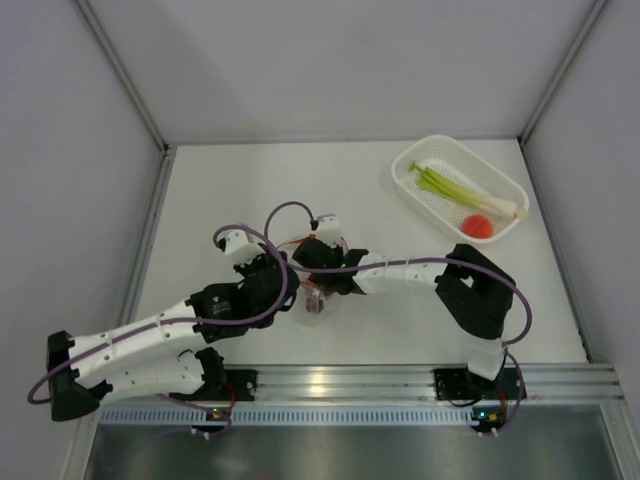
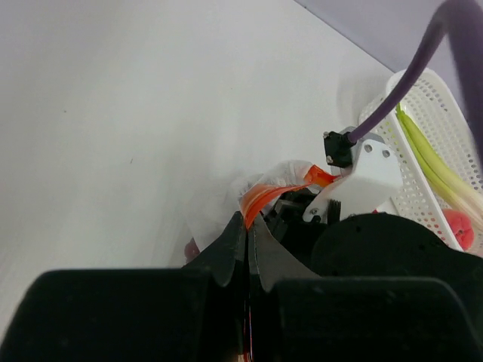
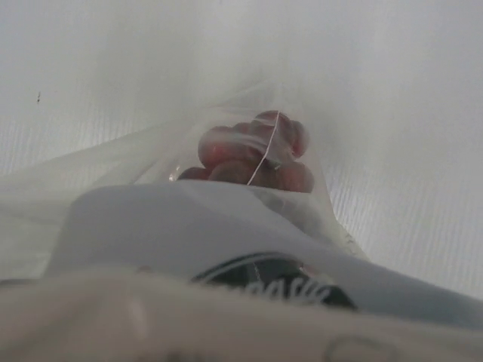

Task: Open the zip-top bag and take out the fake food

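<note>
The clear zip-top bag (image 1: 315, 302) hangs at the table's middle, between my two grippers. My left gripper (image 2: 249, 217) is shut on the bag's orange zipper strip (image 2: 266, 194). My right gripper (image 1: 320, 268) reaches in from the right at the bag's lower part; blurred plastic close to the lens hides its fingers in the right wrist view. A dark red grape bunch (image 3: 253, 154) lies inside the bag, seen through the plastic. The green stalk (image 1: 465, 190) and the round orange-red fruit (image 1: 478, 226) lie in the white basket.
The white perforated basket (image 1: 420, 158) sits at the back right, near the right wall. Grey walls close off the table on the left, back and right. An aluminium rail (image 1: 350, 380) runs along the near edge between the arm bases.
</note>
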Action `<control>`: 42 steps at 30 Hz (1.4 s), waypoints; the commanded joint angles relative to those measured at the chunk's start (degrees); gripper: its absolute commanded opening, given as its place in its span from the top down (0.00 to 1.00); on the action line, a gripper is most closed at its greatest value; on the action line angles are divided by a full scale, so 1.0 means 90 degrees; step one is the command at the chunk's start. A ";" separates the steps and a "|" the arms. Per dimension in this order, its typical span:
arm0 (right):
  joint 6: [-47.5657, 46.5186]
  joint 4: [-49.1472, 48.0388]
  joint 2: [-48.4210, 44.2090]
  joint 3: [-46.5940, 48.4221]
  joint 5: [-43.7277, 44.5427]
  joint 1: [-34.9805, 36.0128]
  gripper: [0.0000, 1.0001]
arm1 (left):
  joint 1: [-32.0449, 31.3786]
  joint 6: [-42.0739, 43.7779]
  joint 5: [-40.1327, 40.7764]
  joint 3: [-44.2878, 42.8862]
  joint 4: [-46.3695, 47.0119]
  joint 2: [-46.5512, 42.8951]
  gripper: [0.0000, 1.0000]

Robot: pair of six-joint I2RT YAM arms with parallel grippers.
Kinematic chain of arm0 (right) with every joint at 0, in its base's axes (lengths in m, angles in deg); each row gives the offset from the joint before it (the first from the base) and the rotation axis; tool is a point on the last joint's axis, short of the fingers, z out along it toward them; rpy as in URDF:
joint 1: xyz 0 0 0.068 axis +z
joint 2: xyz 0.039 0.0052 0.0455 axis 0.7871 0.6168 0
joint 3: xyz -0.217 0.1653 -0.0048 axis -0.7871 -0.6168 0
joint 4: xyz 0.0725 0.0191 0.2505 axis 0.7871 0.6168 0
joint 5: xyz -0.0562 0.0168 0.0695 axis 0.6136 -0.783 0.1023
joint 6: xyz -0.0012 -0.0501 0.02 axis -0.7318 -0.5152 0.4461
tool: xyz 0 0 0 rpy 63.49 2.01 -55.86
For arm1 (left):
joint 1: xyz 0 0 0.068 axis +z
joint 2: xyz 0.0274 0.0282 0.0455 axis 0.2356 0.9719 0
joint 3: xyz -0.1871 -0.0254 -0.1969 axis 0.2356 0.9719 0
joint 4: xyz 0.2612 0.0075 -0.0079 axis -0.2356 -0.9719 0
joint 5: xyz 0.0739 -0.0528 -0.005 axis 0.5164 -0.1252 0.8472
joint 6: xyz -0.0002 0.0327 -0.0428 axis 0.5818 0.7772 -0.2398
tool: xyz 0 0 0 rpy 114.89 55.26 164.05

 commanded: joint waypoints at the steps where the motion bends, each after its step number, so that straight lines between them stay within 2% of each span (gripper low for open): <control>1: -0.0685 -0.0086 -0.0840 -0.0147 0.0145 0.0266 1.00 | -0.0008 0.0563 0.0144 -0.0605 0.0291 0.0144 1.00; 8: -0.1495 -0.0457 -0.1836 -0.0508 -0.0147 0.0579 1.00 | -0.0008 0.1940 -0.0091 -0.1339 0.0291 0.0486 1.00; 12: -0.1964 -0.0896 -0.2518 -0.0733 -0.1101 0.0687 1.00 | -0.0008 0.2351 -0.0062 -0.1554 0.0291 0.0536 1.00; 16: -0.2286 -0.1354 -0.3076 -0.0977 -0.1583 0.0765 1.00 | -0.0008 0.2644 -0.0071 -0.1632 0.0291 0.0506 1.00; 25: -0.2765 -0.1483 -0.4082 -0.1271 -0.1740 0.0901 1.00 | -0.0008 0.2752 0.0006 -0.1564 0.0262 0.0594 1.00; 30: -0.3283 -0.1376 -0.4395 -0.1280 -0.2326 0.0921 1.00 | 0.0012 0.2752 0.0075 -0.1545 0.0262 0.0701 1.00; 42: -0.3479 -0.1219 -0.4913 -0.0880 -0.1788 0.0931 1.00 | 0.0070 0.2713 0.0036 -0.1320 0.0271 0.0614 1.00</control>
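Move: From the right hand, whose fingers are already shut on the grapes low inside the bag, the bag's open mouth lies about 13 cm above, 3 cm back and 1 cm left. The white basket stands roughly 38 cm to this hand's right and 26 cm farther ahead, a little lower. For the left hand, already pinching the orange rim, the middle of that mouth is some 6 cm right, 2 cm ahead and 3 cm below. Up and back, the right hand draws the grapes from deep in the bag towards its mouth, about 21 cm up and 10 cm back, its wrist turning counter-clockwise nearly 40 degrees and tipping its fingers upward while they keep their grip. The left hand rises about 6 cm with a little shift to the right, rolling slightly, still pinching the rim. ##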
